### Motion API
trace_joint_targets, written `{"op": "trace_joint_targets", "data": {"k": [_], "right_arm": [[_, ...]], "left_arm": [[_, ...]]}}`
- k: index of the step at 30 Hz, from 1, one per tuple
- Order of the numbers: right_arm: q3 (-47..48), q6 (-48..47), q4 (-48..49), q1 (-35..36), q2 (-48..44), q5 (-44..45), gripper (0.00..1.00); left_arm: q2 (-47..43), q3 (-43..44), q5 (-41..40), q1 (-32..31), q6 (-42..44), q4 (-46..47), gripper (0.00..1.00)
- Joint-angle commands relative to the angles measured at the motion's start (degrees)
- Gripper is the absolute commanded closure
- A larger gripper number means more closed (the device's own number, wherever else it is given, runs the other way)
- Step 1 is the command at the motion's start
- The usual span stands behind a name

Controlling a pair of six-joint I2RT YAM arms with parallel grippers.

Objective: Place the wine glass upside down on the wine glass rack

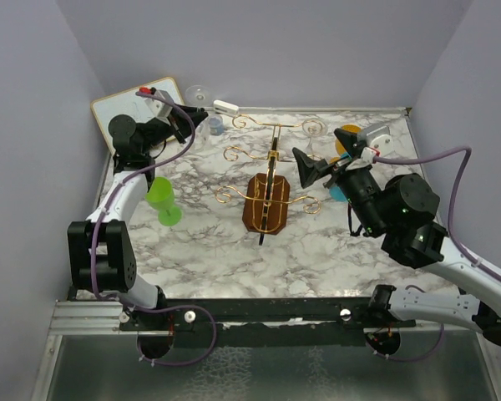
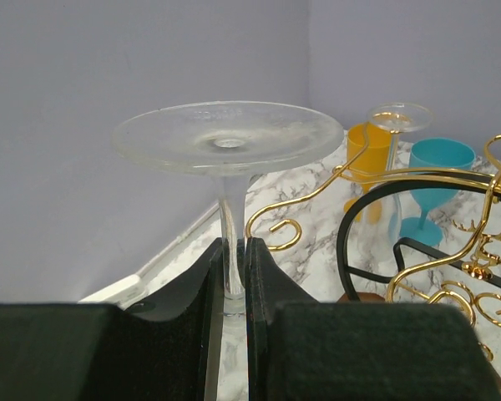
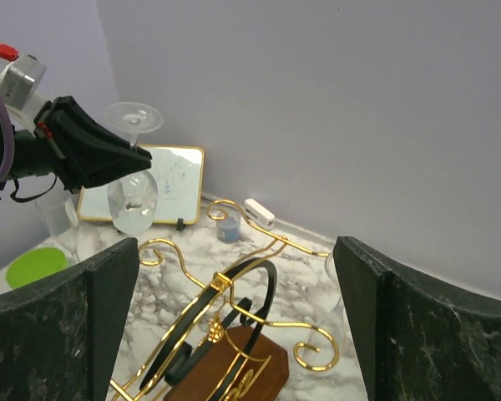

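Observation:
A clear wine glass (image 1: 198,93) hangs upside down in my left gripper (image 1: 186,119) near the back left corner. In the left wrist view the fingers (image 2: 271,276) are shut on its stem (image 2: 231,242), with the foot (image 2: 230,136) on top. The right wrist view shows its bowl (image 3: 134,202) below the left fingers. The gold wire rack (image 1: 271,171) on its brown wooden base (image 1: 265,205) stands mid-table, to the right of the held glass. Another clear glass (image 1: 314,129) hangs on a back right arm. My right gripper (image 1: 311,170) is open and empty beside the rack's right side.
A green glass (image 1: 163,200) stands left of the rack. An orange cup (image 1: 348,136) and a teal glass (image 1: 339,192) stand to its right. A whiteboard (image 1: 142,104), a small blue cup (image 1: 215,125) and a white object (image 1: 225,107) lie along the back wall.

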Motion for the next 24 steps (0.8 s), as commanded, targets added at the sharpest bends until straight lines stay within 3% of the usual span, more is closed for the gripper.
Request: {"op": "trace_joint_targets", "data": {"k": [1, 6, 11, 24], "right_arm": [[-1.2, 6.6, -3.7, 0.0, -4.1, 4.4, 0.01], [-0.7, 10.6, -8.6, 0.0, -5.9, 5.5, 0.01], [0.4, 12.8, -11.4, 0.0, -6.1, 6.2, 0.01], [1.7, 13.2, -11.8, 0.0, -4.0, 7.4, 0.01]], "left_arm": [[1.9, -2.5, 3.0, 0.3, -5.2, 19.7, 1.00], [7.0, -4.6, 3.4, 0.3, -12.1, 32.8, 1.00], [10.2, -4.8, 3.4, 0.1, -16.1, 38.2, 1.00], [14.8, -6.5, 3.1, -5.1, -8.0, 33.4, 1.00]]}}
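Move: My left hand holds the wine glass upside down by its stem. The rack's far-left hook lies about 11 cm to this hand's right, roughly 3 cm ahead and 7 cm below. The middle-left hook is some 9 cm nearer the bases than that one, and the already hung glass's foot is about 34 cm to my left hand's right, 3 cm ahead and 6 cm lower. From my empty right hand the far-left hook is some 22 cm ahead, 18 cm left and 16 cm lower. Keeping my left fingers shut on the stem, I sink about 6 cm, at first almost straight down, then also sliding some 4 cm right towards the far-left hook, while my wrist swings about 10 degrees clockwise. My open right hand eases about 3 cm right and 2 cm down, its fingers tipping downward, clear of the rack. ##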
